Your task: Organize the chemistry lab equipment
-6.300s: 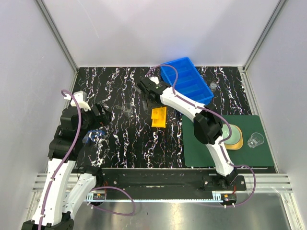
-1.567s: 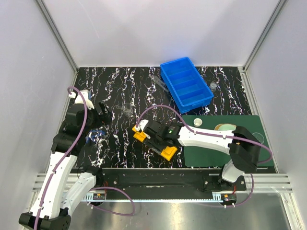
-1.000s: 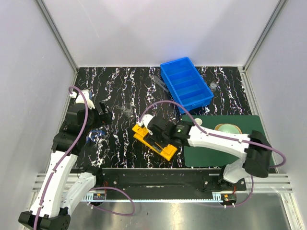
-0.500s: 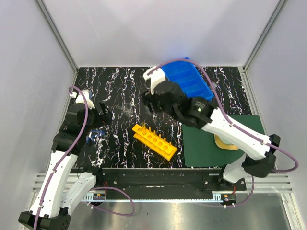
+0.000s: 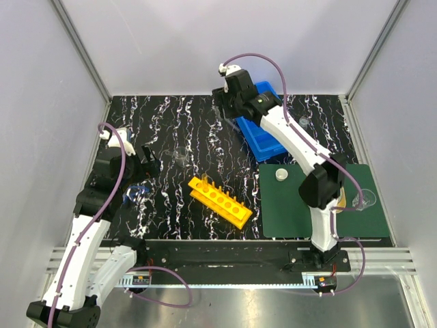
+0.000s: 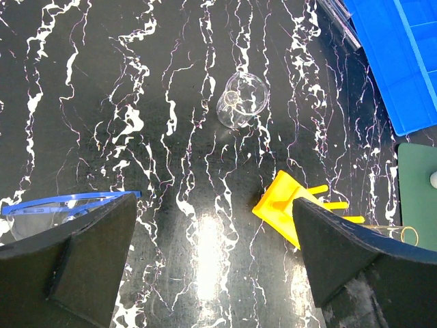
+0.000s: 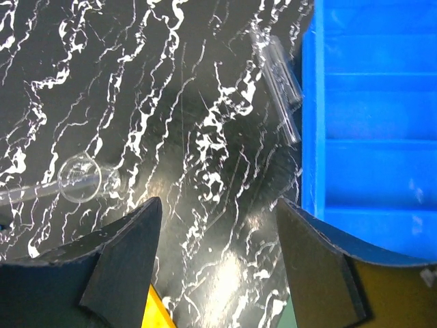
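Note:
The yellow rack (image 5: 220,201) lies on the black table at front centre, with nothing gripping it; its corner shows in the left wrist view (image 6: 283,206). The blue divided bin (image 5: 272,130) stands at the back, partly under my right arm. My right gripper (image 5: 225,108) (image 7: 218,260) is open and empty above the table beside the bin (image 7: 372,116) and clear glass tubes (image 7: 276,75). My left gripper (image 5: 150,160) (image 6: 212,266) is open and empty at the left, short of a round glass flask (image 6: 240,102). A small white round piece (image 5: 280,175) lies on the green mat.
The dark green mat (image 5: 287,212) lies at front right with a clear beaker (image 5: 365,198) at its right edge. Blue-rimmed safety glasses (image 5: 136,191) lie by my left arm. A small glass (image 5: 302,123) stands right of the bin. Walls close in on three sides.
My right gripper let go of the yellow rack at front centre and swung up to the back beside the blue bin. The left arm has not moved.

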`<state>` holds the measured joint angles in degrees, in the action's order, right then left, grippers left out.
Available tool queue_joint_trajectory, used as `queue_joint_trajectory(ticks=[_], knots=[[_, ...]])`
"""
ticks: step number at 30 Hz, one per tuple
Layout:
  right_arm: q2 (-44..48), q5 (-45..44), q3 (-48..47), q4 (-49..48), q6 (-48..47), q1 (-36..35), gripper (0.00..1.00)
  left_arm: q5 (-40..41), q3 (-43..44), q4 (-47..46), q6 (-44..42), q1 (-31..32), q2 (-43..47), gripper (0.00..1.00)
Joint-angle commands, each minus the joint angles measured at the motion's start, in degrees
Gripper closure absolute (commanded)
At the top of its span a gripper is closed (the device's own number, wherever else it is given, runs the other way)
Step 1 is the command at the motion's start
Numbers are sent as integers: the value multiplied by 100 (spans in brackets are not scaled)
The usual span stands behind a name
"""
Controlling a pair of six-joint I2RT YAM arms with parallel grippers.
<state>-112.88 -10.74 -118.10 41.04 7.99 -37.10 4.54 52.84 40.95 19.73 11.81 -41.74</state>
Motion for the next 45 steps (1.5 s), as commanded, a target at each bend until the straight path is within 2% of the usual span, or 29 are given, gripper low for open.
queue_joint_trajectory(ticks=[1, 8, 13, 21, 27, 45], knots=[[-785, 985, -897, 141, -245, 133, 27, -58, -10, -307, -30, 23, 78, 1], [-2299, 1417, -2311, 712, -429, 405, 27, -32, -54, -316, -65, 23, 122, 1], [-2791, 2004, -2410, 695, -622, 765, 27, -120, -186, -386, -65, 32, 183, 1], [-3108, 2269, -2314, 695, -922, 1170, 28, -172, -81, -377, -74, 40, 69, 1], [-3486, 2542, -2594, 756, -852, 1372, 28, -181, -116, -386, -83, 49, 43, 1], [-3996, 2120, -2999, 757, -957, 1364, 30, -58, -221, -386, -118, 207, 148, 1]])
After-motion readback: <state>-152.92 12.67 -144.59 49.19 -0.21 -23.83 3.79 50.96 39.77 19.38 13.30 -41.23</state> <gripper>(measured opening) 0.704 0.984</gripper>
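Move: The long glass test tube that the right hand goes for lies slantwise on the table, its middle about 18 cm ahead, 1 cm right and 25 cm below. A shorter, wider tube sits about 2 cm to its right and a bit farther out; the blue tray's middle is 16 cm ahead, 13 cm right. The glass vessel stands 15 cm left, about level. From the left hand the long tube is some 38 cm ahead, 26 cm right. Towards the long test tube's near end, beside the blue tray, the right hand drops some 23 cm while reaching about 9 cm forward, swinging a little left and then back right. The descent pauses before a last 5 cm down; the fingers tip about 25 degrees steeper, turn slightly counter-clockwise and stay well open, touching nothing, low over the table. ##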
